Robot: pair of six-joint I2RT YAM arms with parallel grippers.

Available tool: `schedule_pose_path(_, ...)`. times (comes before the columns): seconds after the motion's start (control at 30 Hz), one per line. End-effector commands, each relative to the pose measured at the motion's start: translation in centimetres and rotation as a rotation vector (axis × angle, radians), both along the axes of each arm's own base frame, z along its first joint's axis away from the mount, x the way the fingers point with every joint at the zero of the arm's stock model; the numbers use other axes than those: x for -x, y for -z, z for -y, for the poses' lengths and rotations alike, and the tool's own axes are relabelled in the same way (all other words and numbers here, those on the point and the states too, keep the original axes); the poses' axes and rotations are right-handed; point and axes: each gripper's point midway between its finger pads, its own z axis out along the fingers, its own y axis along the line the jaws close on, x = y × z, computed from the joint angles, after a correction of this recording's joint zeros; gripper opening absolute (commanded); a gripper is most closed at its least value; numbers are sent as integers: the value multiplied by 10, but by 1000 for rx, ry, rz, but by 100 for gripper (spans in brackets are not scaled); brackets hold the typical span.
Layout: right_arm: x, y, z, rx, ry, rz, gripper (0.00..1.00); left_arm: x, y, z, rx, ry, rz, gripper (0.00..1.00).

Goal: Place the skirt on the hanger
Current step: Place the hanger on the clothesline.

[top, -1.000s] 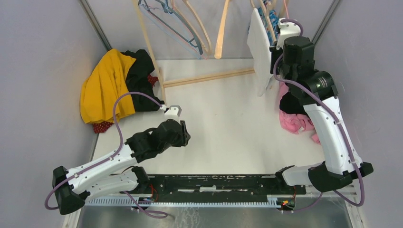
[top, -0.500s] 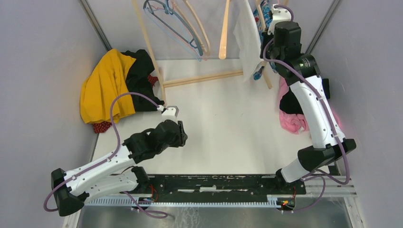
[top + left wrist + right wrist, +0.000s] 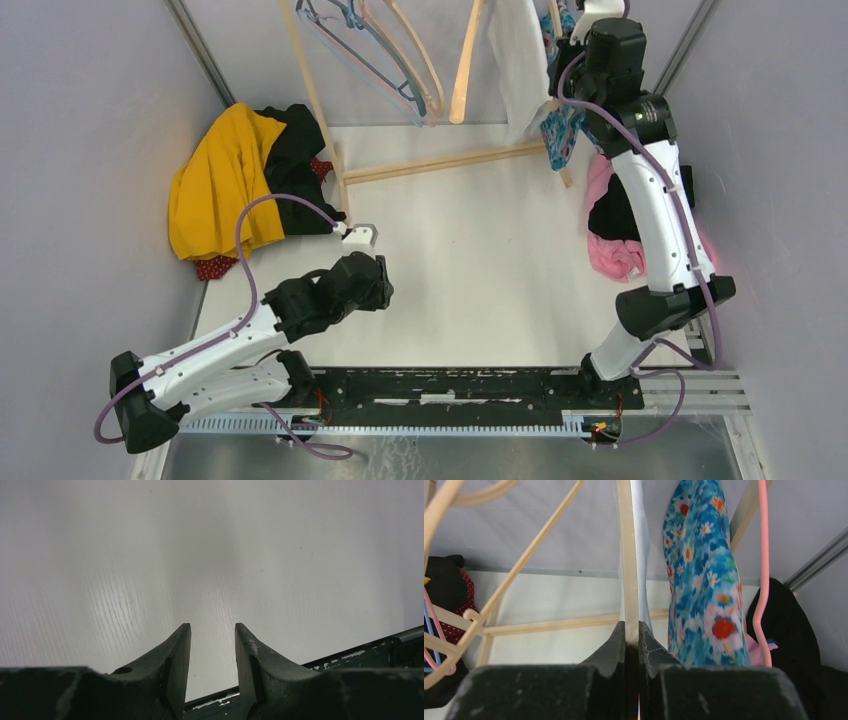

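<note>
My right gripper [image 3: 632, 626] is shut on the pale wooden bar of a hanger [image 3: 626, 555], high at the back right by the rack. A white skirt [image 3: 515, 60] hangs from that hanger; in the right wrist view only a thin white strip of the skirt [image 3: 640, 560] shows behind the bar. My left gripper [image 3: 212, 630] is open over the bare white table [image 3: 210, 555], holding nothing. From above, the left gripper [image 3: 383, 283] hovers left of the table's middle, far from the skirt.
A blue floral garment [image 3: 701, 575] hangs right of the held hanger, with a pink hanger [image 3: 764, 570] beyond it. Other hangers [image 3: 375, 55] hang on the wooden rack [image 3: 440, 163]. Yellow and black clothes [image 3: 225, 180] lie back left, pink and black clothes [image 3: 620, 250] at the right.
The right arm has lifted and reached further back with the hanger, carrying the white skirt up and left towards the rack's top. The left arm has barely moved.
</note>
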Motion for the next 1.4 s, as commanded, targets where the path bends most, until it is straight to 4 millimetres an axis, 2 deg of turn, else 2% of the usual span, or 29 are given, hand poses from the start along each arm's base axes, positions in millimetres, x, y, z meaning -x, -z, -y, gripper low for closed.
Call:
schedule_pose_path(0.0,-11,-43,-6,-71,-62,90,1,-11,-24,3,19,-8,65,45)
schedule_pose_path(0.2,-18,-24,-8,-73,-108,2,1,-12,-24,4,21,-7,61,45)
schedule_pose_path(0.5,-15,-2,-4,-85,-173,-114,1,-12,-24,10,26,4,49,45)
schedule_pose_path(0.7,-11,4,-6,-109,-244,-151,1,-12,-24,12,29,8,43,45)
schedule_pose_path(0.87,-17,9,-6,-131,-267,-167,1,-13,-25,15,26,15,39,45)
schedule_pose_path(1.0,-22,-1,-3,-149,-267,-131,1,-16,-22,21,14,23,32,45)
schedule_pose_path(1.2,-23,-15,2,-181,-261,-81,1,-34,-15,46,-6,39,31,45)
schedule_pose_path(1.37,-15,-17,4,-175,-266,-79,1,-79,-20,63,-15,-21,79,47)
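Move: The clothesline that the right hand takes the wooden hanger to is out of view, so its place can't be judged from either hand. From the right hand, the white skirt hangs about 13 cm ahead, 4 cm left and 4 cm below. The floral skirt is some 10 cm ahead, 6 cm right and 5 cm below, and a free wooden hanger about 5 cm ahead, 17 cm left and at hand height. Still pinching the wooden hanger by its bare lower part, the right hand eases about 2 cm forward, then dips some 3 cm beside the floral skirt, swinging the hanger roughly 15 degrees counter-clockwise and tipping nose-down by about as much before holding there, fingers shut. Late on, the empty left hand sets off right and forward over the bare table. ##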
